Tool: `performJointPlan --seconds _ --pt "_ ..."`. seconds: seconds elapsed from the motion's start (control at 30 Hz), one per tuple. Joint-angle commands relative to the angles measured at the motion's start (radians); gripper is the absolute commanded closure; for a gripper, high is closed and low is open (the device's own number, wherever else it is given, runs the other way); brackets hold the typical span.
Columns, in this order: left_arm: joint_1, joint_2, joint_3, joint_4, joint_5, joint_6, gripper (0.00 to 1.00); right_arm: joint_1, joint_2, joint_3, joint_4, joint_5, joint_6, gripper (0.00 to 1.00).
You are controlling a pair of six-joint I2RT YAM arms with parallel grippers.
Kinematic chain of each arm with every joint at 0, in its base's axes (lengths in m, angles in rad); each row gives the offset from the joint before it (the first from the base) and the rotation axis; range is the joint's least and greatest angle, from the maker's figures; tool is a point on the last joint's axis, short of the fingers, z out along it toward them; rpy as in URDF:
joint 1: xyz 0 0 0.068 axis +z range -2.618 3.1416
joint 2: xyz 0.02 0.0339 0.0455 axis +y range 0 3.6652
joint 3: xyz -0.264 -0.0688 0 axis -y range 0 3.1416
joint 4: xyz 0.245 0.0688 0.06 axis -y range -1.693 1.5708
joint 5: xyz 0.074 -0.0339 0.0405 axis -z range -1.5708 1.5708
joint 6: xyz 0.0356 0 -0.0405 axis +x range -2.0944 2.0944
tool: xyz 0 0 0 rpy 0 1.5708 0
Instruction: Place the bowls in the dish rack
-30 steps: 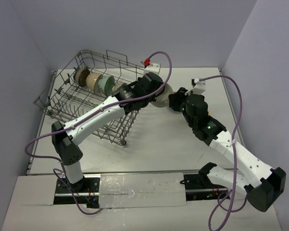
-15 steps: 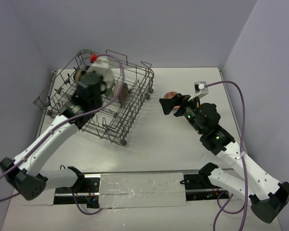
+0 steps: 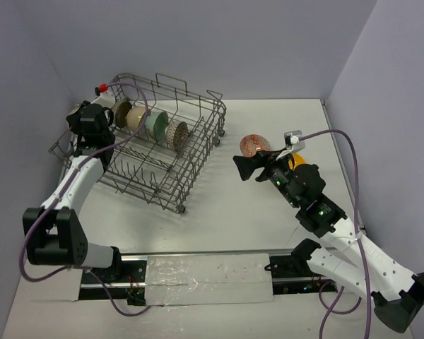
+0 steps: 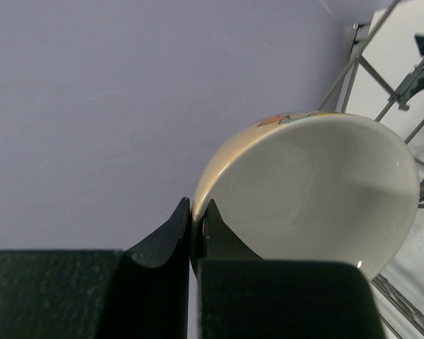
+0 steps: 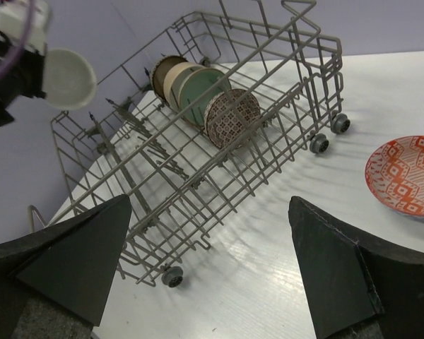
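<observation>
The dish rack point(image 3: 210, 134) stands at the back left of the table and holds a row of bowls on edge: brown point(image 3: 119, 111), cream point(image 3: 136, 117), pale green point(image 3: 156, 124) and brown-white patterned point(image 3: 176, 132). My left gripper point(image 4: 196, 205) is shut on the rim of a cream bowl point(image 4: 318, 191), held in the air at the rack's far left end point(image 5: 69, 76). My right gripper point(image 5: 208, 205) hangs open and empty over the table right of the rack point(image 5: 318, 42). A red patterned bowl point(image 3: 253, 145) lies on the table just behind it.
An orange-yellow bowl point(image 3: 297, 159) sits on the table, partly hidden behind my right arm. The side walls stand close to the rack's left end and along the table's right edge.
My left arm has swung the cream bowl from the middle of the table to the rack's far left end. My right gripper has let go of it, opened wide and drawn back.
</observation>
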Motion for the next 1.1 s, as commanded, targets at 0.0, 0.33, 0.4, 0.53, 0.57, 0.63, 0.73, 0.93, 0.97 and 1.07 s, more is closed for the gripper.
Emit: performJointPlan --seconds 0.0,0.33,0.4,0.53,0.57,0.63,0.73,0.93,0.97,1.07 --pt "0.037 0.061 -0.003 0.302 0.059 0.165 1.0 0.016 -0.021 -0.006 0.056 0.054 -0.029 0.0" --pt "0.067 0.207 -0.046 0.621 0.023 0.443 1.0 0.042 -0.026 -0.026 0.069 0.095 -0.052 0.0" --pt "0.07 0.235 -0.056 0.697 0.023 0.483 1.0 0.048 -0.029 -0.026 0.069 0.109 -0.057 0.0" --pt "0.07 0.273 -0.076 0.759 0.017 0.556 1.0 0.062 -0.038 -0.036 0.071 0.141 -0.068 0.0" --pt "0.07 0.282 -0.084 0.779 0.018 0.569 1.0 0.063 -0.038 -0.036 0.071 0.149 -0.069 0.0" --pt "0.07 0.284 -0.104 0.779 0.026 0.583 1.0 0.066 -0.044 -0.037 0.068 0.171 -0.071 0.0" --pt "0.07 0.287 -0.122 0.764 0.032 0.574 1.0 0.069 -0.046 -0.039 0.068 0.183 -0.072 0.0" --pt "0.07 0.321 -0.138 0.752 0.026 0.587 1.0 0.077 -0.05 -0.045 0.068 0.203 -0.074 0.0" --pt "0.07 0.322 -0.139 0.747 0.026 0.589 1.0 0.077 -0.05 -0.043 0.068 0.206 -0.074 0.0" --pt "0.07 0.333 -0.156 0.771 0.032 0.613 1.0 0.078 -0.05 -0.045 0.069 0.209 -0.075 0.0"
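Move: The left hand already holds the white bowl by its rim. The free slots at the dish rack's left end lie about 5 cm ahead of it, 4 cm to its left and 18 cm below. The brown bowl stands racked some 12 cm ahead and 9 cm to the right, the cream bowl 11 cm ahead and 15 cm right, both about 18 cm down. From the right hand the slots are roughly 60 cm left, 20 cm ahead and 18 cm below. Down and forward, with some drift to the left, the left hand brings the white bowl towards the slots at the rack's left end, sinking about 6 cm in all. It dips, eases up a centimetre while rolling some 25 degrees so that its left side rises, then sinks again with the fingers tipping down, keeping its pinch on the rim. ##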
